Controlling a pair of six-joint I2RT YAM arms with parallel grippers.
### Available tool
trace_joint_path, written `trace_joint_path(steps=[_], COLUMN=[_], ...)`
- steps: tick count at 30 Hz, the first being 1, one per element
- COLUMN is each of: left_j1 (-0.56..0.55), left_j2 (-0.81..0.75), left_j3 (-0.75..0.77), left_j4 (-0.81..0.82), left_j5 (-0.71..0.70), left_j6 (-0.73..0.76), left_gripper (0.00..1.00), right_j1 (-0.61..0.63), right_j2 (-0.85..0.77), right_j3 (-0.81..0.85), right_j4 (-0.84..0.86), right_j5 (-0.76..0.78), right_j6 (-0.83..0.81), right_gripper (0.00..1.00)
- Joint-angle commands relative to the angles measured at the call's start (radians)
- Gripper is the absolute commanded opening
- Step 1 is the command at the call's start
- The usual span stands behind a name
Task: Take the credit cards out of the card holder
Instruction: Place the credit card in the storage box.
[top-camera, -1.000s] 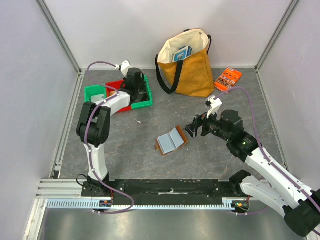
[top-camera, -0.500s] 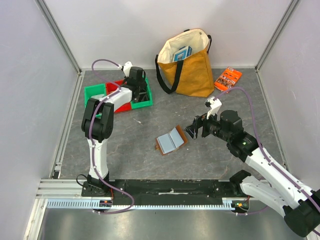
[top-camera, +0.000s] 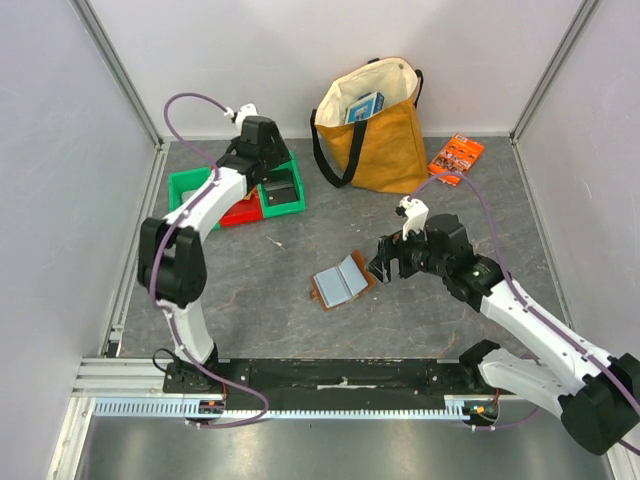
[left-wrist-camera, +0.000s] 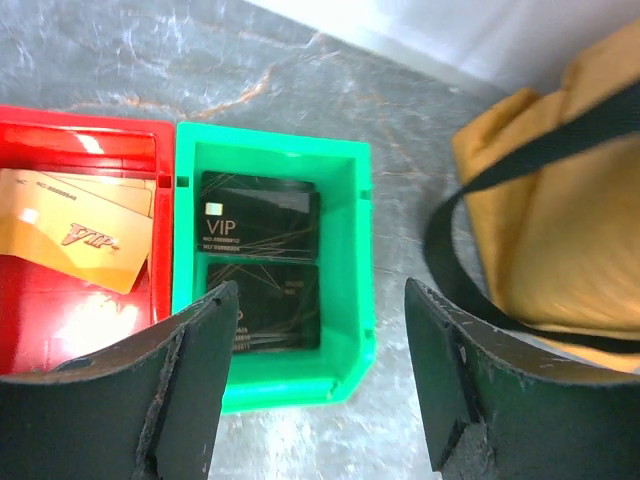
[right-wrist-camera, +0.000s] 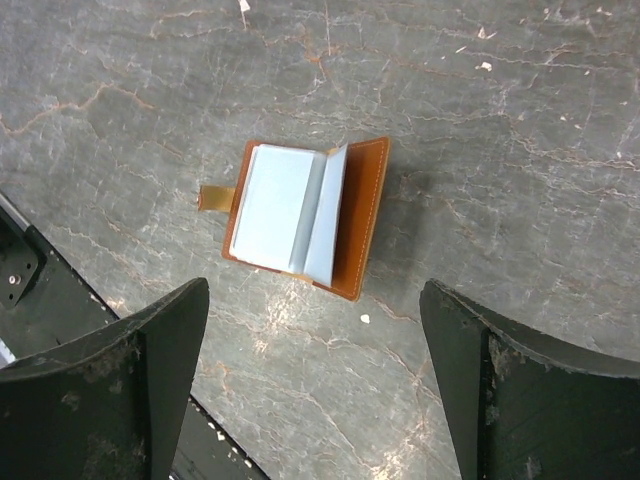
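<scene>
The card holder (right-wrist-camera: 305, 215) lies open on the grey table, a brown cover with pale grey-blue pockets and a small tab on its left; in the top view the card holder (top-camera: 343, 281) sits mid-table. My right gripper (right-wrist-camera: 315, 385) hovers above it, open and empty, just right of it in the top view (top-camera: 381, 260). My left gripper (left-wrist-camera: 320, 385) is open and empty over a green bin (left-wrist-camera: 355, 300) holding two black credit cards (left-wrist-camera: 258, 215). A gold card (left-wrist-camera: 75, 232) lies in the red bin (left-wrist-camera: 90, 130) beside it. In the top view the left gripper (top-camera: 266, 170) is at the back left.
A yellow tote bag (top-camera: 378, 130) with black straps stands at the back, right of the bins; its strap (left-wrist-camera: 450, 250) lies close to my left fingers. An orange packet (top-camera: 456, 154) lies at the back right. Another green bin (top-camera: 190, 186) sits left of the red one (top-camera: 232, 208).
My left gripper has gone from shut to open and lifted back from the green bin. The right gripper has lowered slightly toward the card holder.
</scene>
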Motion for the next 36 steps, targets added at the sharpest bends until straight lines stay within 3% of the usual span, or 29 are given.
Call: trace_joint_path(steps=[1,8,15,23,30,36], left_j1=[-0.041,-0.221,-0.37,-0.381,-0.384,-0.387], left_j2=[-0.196,-0.408,-0.528,-0.554,-0.517,-0.54], left_j3=[-0.034,-0.269,-0.53,-0.74,-0.789,-0.88], left_j4=[-0.12,-0.161,-0.14,-0.056,-0.036,-0.011], left_j5=[0.093,0.25,0.315,0.315,0.38,0.419], left_j6=[0.085,0.093,0.028,-0.039,-0.058,-0.09], left_gripper=[0.74,0.73,0.73,0.71,0.62,0.49], right_j1=[0.003,0.024,0.133,0.285,0.359,0.414], right_j2=[0.034,0.136,0.249,0.358,0.432,0.519], right_j3=[0.068,0.065,0.1,0.126,0.105,0.112], right_j4=[-0.007,0.047,0.079,0.128,0.197,0.257], right_j5=[-0.052,-0.11,-0.023,0.146,0.276,0.345], right_j6=[-0.041,-0.041,-0.058,-0.056,-0.043,-0.04], right_gripper=[0.93,0.96,0.91,0.83,0.73,0.71])
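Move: The open card holder lies about 29 cm back and 17 cm to the right of my left hand, some 16 cm below it; from my right hand it is level in reach, about 9 cm to the left and 15 cm down. My left hand still hangs just short of the green bin, 4 cm ahead and 14 cm below, with the red bin 9 cm left of that bin and the yellow bag some 10 cm ahead and 24 cm right of my hand. Empty-fingered, I lift my left hand clear of the storage box by about 8 cm while pulling it back, then swing right and sink to the strap side of the card holder, some 30 cm back overall. It turns about 35 degrees clockwise, tips down and half closes its fingers. My right hand meanwhile slides left and down over the card holder, each by about 9 cm, rolling its left side down and narrowing its fingers somewhat. ##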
